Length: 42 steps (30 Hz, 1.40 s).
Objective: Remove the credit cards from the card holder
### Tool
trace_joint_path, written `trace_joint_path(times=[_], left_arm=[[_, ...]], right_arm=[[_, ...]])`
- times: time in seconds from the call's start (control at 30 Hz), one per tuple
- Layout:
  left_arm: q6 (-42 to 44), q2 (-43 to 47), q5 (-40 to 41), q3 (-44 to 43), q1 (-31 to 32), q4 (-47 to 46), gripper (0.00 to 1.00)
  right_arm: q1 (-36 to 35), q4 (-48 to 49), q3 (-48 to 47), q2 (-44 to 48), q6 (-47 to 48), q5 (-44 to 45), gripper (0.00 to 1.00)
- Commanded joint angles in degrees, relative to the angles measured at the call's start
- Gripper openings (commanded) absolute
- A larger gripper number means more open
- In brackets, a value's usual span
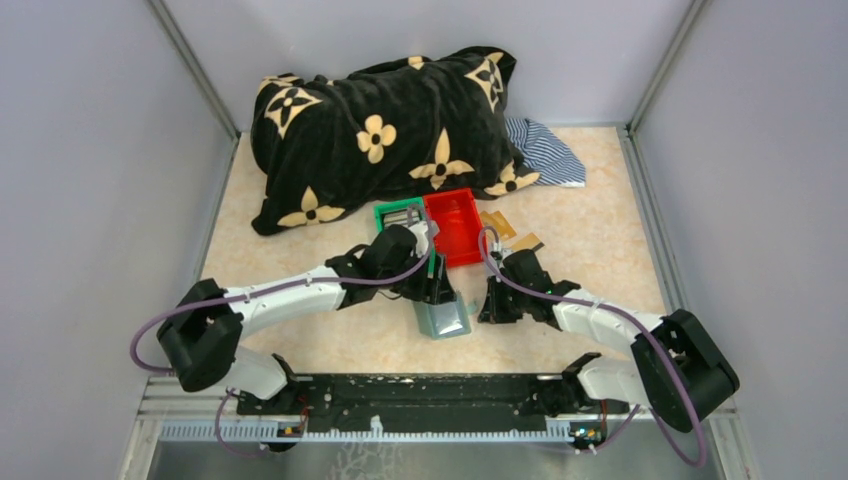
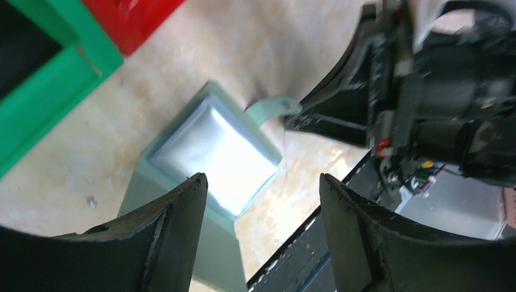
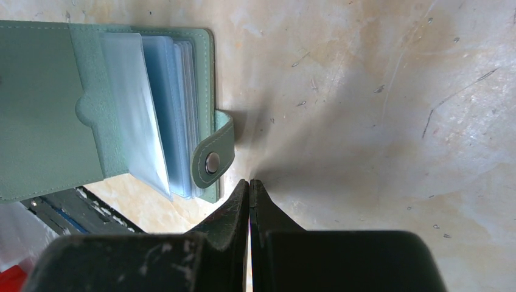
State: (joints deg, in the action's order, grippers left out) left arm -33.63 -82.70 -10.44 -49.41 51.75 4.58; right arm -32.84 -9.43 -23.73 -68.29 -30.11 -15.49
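Observation:
The grey-green card holder lies open on the table between the arms, its see-through pockets fanned upward. No card shows inside them. Two tan credit cards lie on the table right of the red bin. My left gripper hovers open just above the card holder, nothing between its fingers. My right gripper is shut and empty, its tips on the table right beside the holder's snap tab. In the top view it sits at the holder's right.
A green bin with something grey inside and a red bin stand side by side behind the left gripper. A black blanket with tan flowers and striped cloth fill the back. Grey walls close in both sides.

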Motion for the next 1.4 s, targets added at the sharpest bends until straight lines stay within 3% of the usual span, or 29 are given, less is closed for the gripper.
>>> trace_joint_path(times=[0.0,0.2,0.67,1.37], left_arm=[[-1.30,-0.39,-1.52,4.86,1.16,-0.77,0.74],[-2.61,-2.32,-0.15,9.68,1.27,-0.54,0.73],[-2.61,-7.28,1.87,11.00,1.31,-2.23,0.71],[-1.72,-7.64,3.02,11.00,1.23,-2.54,0.70]], right_arm=[[0.28,1.94,-0.99,0.71,0.42,-0.39,0.00],[0.30,2.56,-2.15,0.00,1.31,-1.08,0.00],[-0.73,3.81,-3.49,3.44,1.77,-5.98,0.00],[-6.20,12.40,-4.55,-10.35,1.12,-5.21,0.00]])
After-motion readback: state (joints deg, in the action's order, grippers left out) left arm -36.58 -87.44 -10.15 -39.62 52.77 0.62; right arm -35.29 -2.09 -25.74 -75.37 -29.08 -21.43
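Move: The opened card holder, its clear sleeves on its right-hand half, lies on the table about 9 cm below the left hand, some 3 cm back and barely 1 cm to its left. From that hand the red box is about 19 cm ahead and 2 cm right, and the green box about 18 cm ahead and 10 cm left. For the shut right hand, already down beside the holder, the holder's middle is some 9 cm left and level fore and aft. Its snap strap is only about 2 cm ahead and 2 cm left of that hand. Down onto the open card holder comes the left hand with fingers still spread, sinking some 8 cm while drawing back and left, its tips ending by the raised clear sleeve, where it then stays. After a short wait the shut right fingers edge left about 3 cm, hopping up a couple of centimetres and down again, to end against the holder's strap edge. ##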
